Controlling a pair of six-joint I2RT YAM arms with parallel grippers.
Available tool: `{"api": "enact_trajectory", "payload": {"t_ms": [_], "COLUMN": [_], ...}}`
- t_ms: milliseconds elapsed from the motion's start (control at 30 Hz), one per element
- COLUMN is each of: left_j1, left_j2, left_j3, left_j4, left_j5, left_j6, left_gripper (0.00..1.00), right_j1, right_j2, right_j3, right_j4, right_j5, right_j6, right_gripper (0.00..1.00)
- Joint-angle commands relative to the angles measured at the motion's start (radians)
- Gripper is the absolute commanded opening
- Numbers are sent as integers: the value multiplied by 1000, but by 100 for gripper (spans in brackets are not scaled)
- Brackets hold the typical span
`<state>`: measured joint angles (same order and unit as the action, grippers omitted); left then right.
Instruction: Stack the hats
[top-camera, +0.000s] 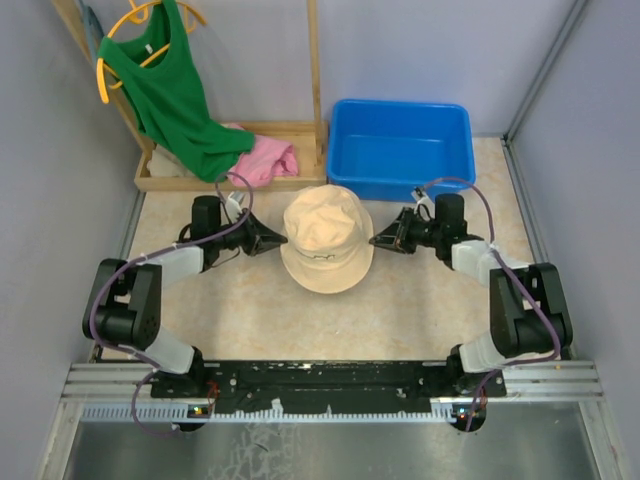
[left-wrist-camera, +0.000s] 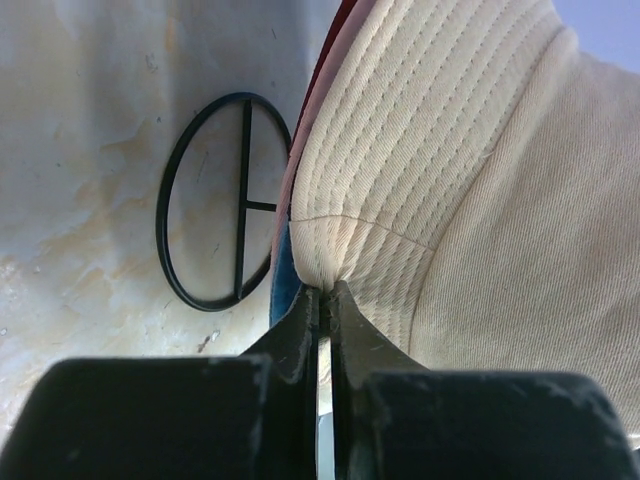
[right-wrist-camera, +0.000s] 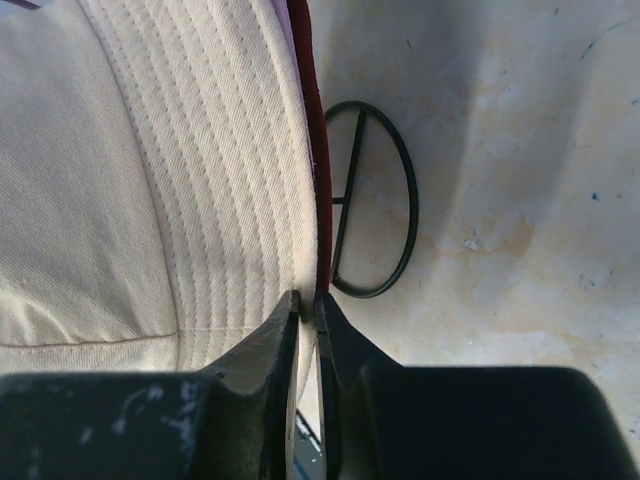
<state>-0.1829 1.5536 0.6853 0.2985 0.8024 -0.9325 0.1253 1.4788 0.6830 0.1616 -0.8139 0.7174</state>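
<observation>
The beige hat (top-camera: 325, 235) lies crown up in the middle of the table, on top of the other hats. My left gripper (top-camera: 278, 240) is shut on its left brim (left-wrist-camera: 400, 180). My right gripper (top-camera: 378, 240) is shut on its right brim (right-wrist-camera: 200, 170). In the left wrist view, thin edges of the dark red hat (left-wrist-camera: 335, 30), the pink hat (left-wrist-camera: 290, 190) and the blue hat (left-wrist-camera: 283, 290) show under the beige brim. In the right wrist view the dark red hat's edge (right-wrist-camera: 307, 100) and a bit of the pink hat show beneath it. From above the lower hats are hidden.
A blue tub (top-camera: 400, 145) stands at the back right. A wooden rack (top-camera: 315, 70) at the back left holds a green shirt (top-camera: 165, 90), with a bright pink cloth (top-camera: 268, 160) on its base. The black ring base of a wire stand lies on the table under the hats.
</observation>
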Motion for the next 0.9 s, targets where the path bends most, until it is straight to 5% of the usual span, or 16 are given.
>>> {"api": "enact_trajectory", "payload": {"t_ms": [0,67,167,700,867], "left_j1": [-16,-16,-12,89,123], "left_j2": [-26,-56,-106,-255,-306], "left_j3": [45,50,59,152,210], "left_j4": [-72,-93,-144,-477,-527], "left_j5": [-22,-44,-105,-459,-569], "left_j6": [52,60,90,159,203], "left_gripper": [12,33,41,49,59], "right_j1": [4,3,-12,-61,-61], "right_j2": [-46,-70,-80,-95,-127], "right_j3": [55,72,104,202,279], "right_j4": [-91,-106,-141,-346,-471], "right_j5": [76,93,103,216,315], "right_j6": [-56,-56,-73,-228,-270], "right_gripper": [20,33,40,54,98]}}
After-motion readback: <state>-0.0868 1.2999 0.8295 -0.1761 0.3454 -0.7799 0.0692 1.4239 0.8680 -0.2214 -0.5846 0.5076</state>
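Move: Both grippers still hold the brim of the top beige hat at opposite sides. The hat's middle is about 10 cm right of the left hand and 10 cm left of the right hand, roughly level front to back, some 3 cm above both. The blue box sits about 22 cm ahead and 6 cm left of the right hand. The pink cloth lies some 22 cm ahead and 4 cm left of the left hand. Open both grippers to let the beige hat's brim go, then draw them apart. Take the left hand about 9 cm left, easing forward and up some 3 cm and swinging counter-clockwise about 30 degrees with its left side rising, fingers half open. Back the right hand about 5 cm right and slightly forward, its left side dipping, fingers opening almost wide. ##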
